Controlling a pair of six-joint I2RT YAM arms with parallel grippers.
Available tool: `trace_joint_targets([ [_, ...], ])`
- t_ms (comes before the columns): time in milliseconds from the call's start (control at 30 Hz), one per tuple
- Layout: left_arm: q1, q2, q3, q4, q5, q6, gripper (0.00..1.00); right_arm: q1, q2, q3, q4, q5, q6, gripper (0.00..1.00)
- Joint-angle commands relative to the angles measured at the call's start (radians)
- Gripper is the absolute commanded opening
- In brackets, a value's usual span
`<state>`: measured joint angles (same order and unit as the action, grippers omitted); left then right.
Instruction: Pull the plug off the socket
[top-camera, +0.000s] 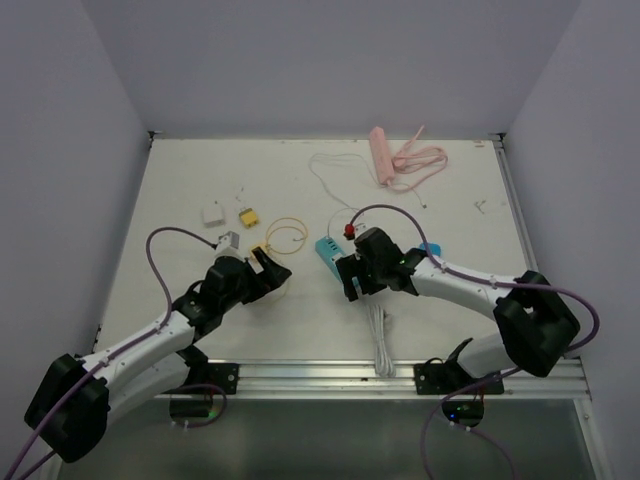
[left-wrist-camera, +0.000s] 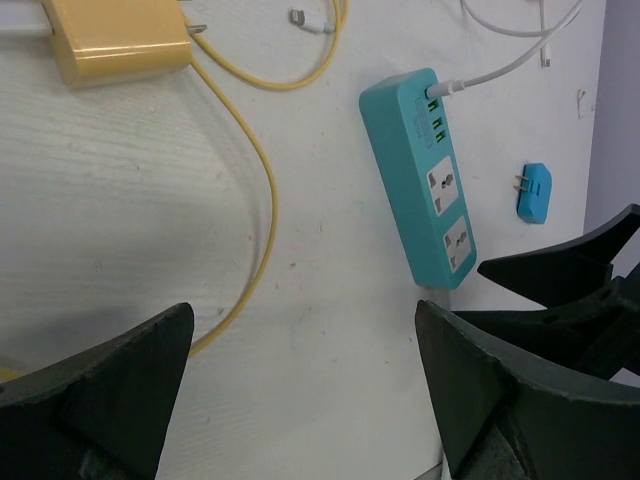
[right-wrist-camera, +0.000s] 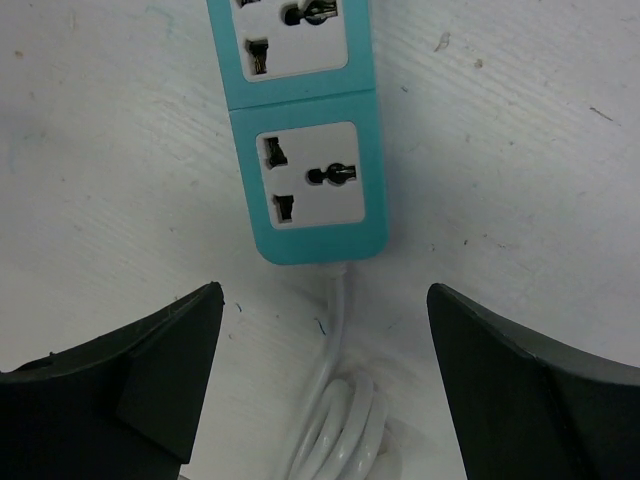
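Note:
The socket is a teal power strip (left-wrist-camera: 428, 180) (right-wrist-camera: 305, 150) lying flat, and its two sockets show no plug in them. A white USB lead (left-wrist-camera: 490, 75) sits in its far end. A yellow plug (left-wrist-camera: 115, 40) on a yellow cable lies left of the strip, prongs free. A small blue plug (left-wrist-camera: 533, 190) lies to its right. My left gripper (left-wrist-camera: 303, 330) (top-camera: 272, 268) hangs open over bare table between the yellow cable and the strip. My right gripper (right-wrist-camera: 323, 300) (top-camera: 355, 282) is open over the strip's near end, astride its white cord (right-wrist-camera: 345, 440).
A pink power strip (top-camera: 381, 155) with a coiled pink cord lies at the back. A thin white cable (top-camera: 330, 180) loops behind the teal strip. Small white (top-camera: 213, 213) and yellow (top-camera: 247, 217) adapters sit at the left. The white cord (top-camera: 379, 340) runs to the front rail.

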<state>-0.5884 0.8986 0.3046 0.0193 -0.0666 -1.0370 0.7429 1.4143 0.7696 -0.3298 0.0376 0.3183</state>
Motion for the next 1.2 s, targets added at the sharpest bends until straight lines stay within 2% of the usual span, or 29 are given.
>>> trace_joint_targets([
  [0,0.009,-0.039,-0.035,-0.018,0.001,-0.009,0.96,0.049,0.052,0.054,0.028,0.102,-0.024,0.86],
  [233,0.009,-0.038,-0.061,-0.013,0.017,-0.021,0.95,0.079,0.133,0.069,0.069,0.176,-0.019,0.82],
  [600,0.009,0.017,-0.085,0.06,0.057,-0.031,0.95,0.082,0.199,0.083,0.147,0.133,-0.016,0.75],
  [700,0.009,0.028,-0.09,0.079,0.06,-0.032,0.95,0.081,0.204,0.085,0.159,0.131,-0.012,0.59],
  [733,0.009,0.031,-0.09,0.085,0.062,-0.032,0.95,0.082,0.204,0.082,0.161,0.13,-0.007,0.47],
  [800,0.009,0.034,-0.091,0.099,0.089,-0.035,0.95,0.081,0.198,0.068,0.172,0.119,0.01,0.35],
  [833,0.009,0.033,-0.093,0.103,0.091,-0.04,0.95,0.082,0.196,0.065,0.175,0.102,0.019,0.23],
  [933,0.009,0.028,-0.108,0.146,0.109,-0.067,0.95,0.082,0.178,0.028,0.21,0.047,0.07,0.08],
  [1033,0.009,0.033,-0.116,0.189,0.119,-0.104,0.95,0.082,0.141,-0.013,0.29,-0.001,0.155,0.0],
  [1167,0.001,0.063,-0.107,0.237,0.111,-0.155,0.95,0.081,0.106,-0.099,0.406,-0.033,0.318,0.0],
])
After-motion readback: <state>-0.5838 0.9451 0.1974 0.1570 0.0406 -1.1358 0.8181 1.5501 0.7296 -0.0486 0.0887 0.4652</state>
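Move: The teal socket strip's middle lies about 6 cm ahead of the open right hand, 4 cm to its left and 3 cm below it; its near end is almost under the fingers. The blue plug lies some 7 cm ahead of the right hand and 18 cm to its right, and the white cable bundle about 11 cm back and 7 cm to its right. From the left hand, the strip's middle is some 13 cm right, about 1 cm ahead and 6 cm below. Down about 3 cm, then forward and left, the right hand brings its open fingers astride the near end of the socket strip and pinches its two long sides. Gripping it, the hand slides some 2 cm left, lifts slightly and rolls its left side up about 10 degrees. The empty left hand, still open, sinks some 3.5 cm and draws back 2 cm, then eases slightly right and up. ##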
